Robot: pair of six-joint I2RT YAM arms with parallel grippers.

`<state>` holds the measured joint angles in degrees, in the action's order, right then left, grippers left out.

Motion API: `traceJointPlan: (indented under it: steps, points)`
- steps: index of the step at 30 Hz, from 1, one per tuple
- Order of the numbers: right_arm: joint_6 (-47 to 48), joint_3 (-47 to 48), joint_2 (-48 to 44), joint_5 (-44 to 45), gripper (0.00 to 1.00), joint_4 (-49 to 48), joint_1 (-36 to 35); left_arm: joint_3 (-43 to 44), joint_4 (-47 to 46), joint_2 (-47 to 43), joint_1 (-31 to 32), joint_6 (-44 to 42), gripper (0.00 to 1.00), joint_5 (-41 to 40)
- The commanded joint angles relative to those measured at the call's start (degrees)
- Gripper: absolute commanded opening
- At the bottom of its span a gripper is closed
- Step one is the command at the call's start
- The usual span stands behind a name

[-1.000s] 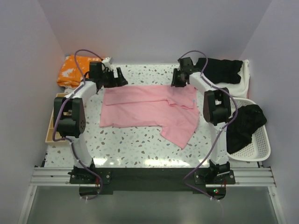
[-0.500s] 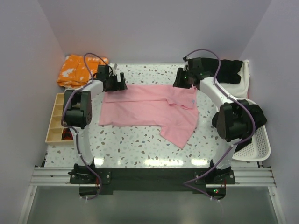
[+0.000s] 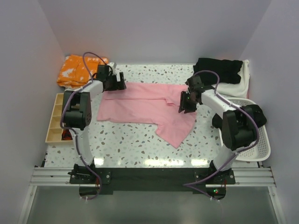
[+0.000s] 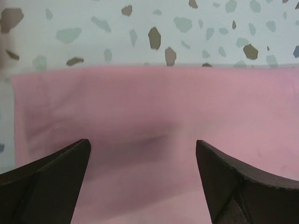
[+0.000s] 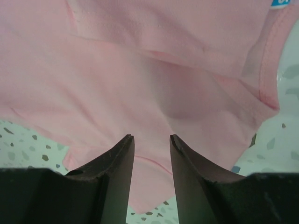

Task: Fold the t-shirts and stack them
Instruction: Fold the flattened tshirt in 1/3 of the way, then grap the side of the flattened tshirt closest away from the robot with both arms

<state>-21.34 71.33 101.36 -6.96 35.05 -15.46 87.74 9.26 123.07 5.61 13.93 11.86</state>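
Observation:
A light pink t-shirt [image 3: 140, 105] lies spread on the speckled table, one sleeve hanging toward the near side. My left gripper [image 3: 117, 84] is wide open, low over the shirt's far left corner; its view shows pink cloth [image 4: 154, 107] between the fingertips [image 4: 142, 142] and the shirt's edge just beyond. My right gripper [image 3: 185, 102] hovers over the shirt's right part near the collar, jaws a little apart with nothing between them [image 5: 152, 136], pink cloth [image 5: 140, 70] below. A black t-shirt [image 3: 219, 70] lies folded at the back right on an off-white one [image 3: 236, 87].
A white basket [image 3: 261, 150] at the right holds another black garment [image 3: 245, 122]. An orange patterned cloth [image 3: 77, 70] lies at the back left. A wooden compartment tray [image 3: 55, 123] stands at the left edge. Walls close in on three sides.
My right gripper has moved from the shirt's far edge toward me, over its right part. The shirt's right side has shifted slightly. My left gripper has stayed at the far left corner.

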Motion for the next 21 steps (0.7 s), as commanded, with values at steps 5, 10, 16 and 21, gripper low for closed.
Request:
traceJointPlan:
  steps: [5, 10, 16, 21]
  points:
    - [-5.28, -11.36, -14.78, -1.82, 0.43, 4.77, -0.27, -21.43, 1.63, -23.56, 1.95, 4.08, 1.00, -11.68]
    - [-8.45, -18.58, -22.68, -1.92, 0.44, 3.37, -1.06, -33.67, 3.05, -34.37, 1.95, 9.95, 1.00, -17.39]
    - [-11.09, -25.80, -28.67, -0.87, 0.44, 2.48, -2.38, -43.18, 5.77, -44.57, 1.95, 14.88, 1.00, -22.31]
    - [-12.84, -29.67, -31.66, -0.16, 0.44, 2.31, -2.47, -46.43, 7.88, -46.69, 1.69, 15.25, 1.00, -25.21]
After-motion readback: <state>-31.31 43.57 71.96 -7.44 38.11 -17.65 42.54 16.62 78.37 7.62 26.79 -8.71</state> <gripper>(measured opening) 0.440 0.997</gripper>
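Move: From the left hand, the pink t-shirt's near left corner lies about 21 cm back, 13 cm left and slightly below. The wooden tray's middle is some 20 cm back and 32 cm left. For the right hand, the shirt's slanting near-right edge, by the near sleeve, is roughly 15 cm back, 1 cm to the right and 4 cm below. The sleeve tip is 20 cm back and 4 cm left, and the folded flap's right end is 8 cm ahead and 2 cm left. Back towards the base, both hands arc over the flattened shirt to its near side. The left, wide open, travels about 22 cm and a little left to the near left corner, rising some 5 cm midway and dipping again while turning about 20 degrees counter-clockwise. The right goes some 14 cm towards the sleeve's right edge with a slight hop, fingers staying partly open. Neither grips yet. ##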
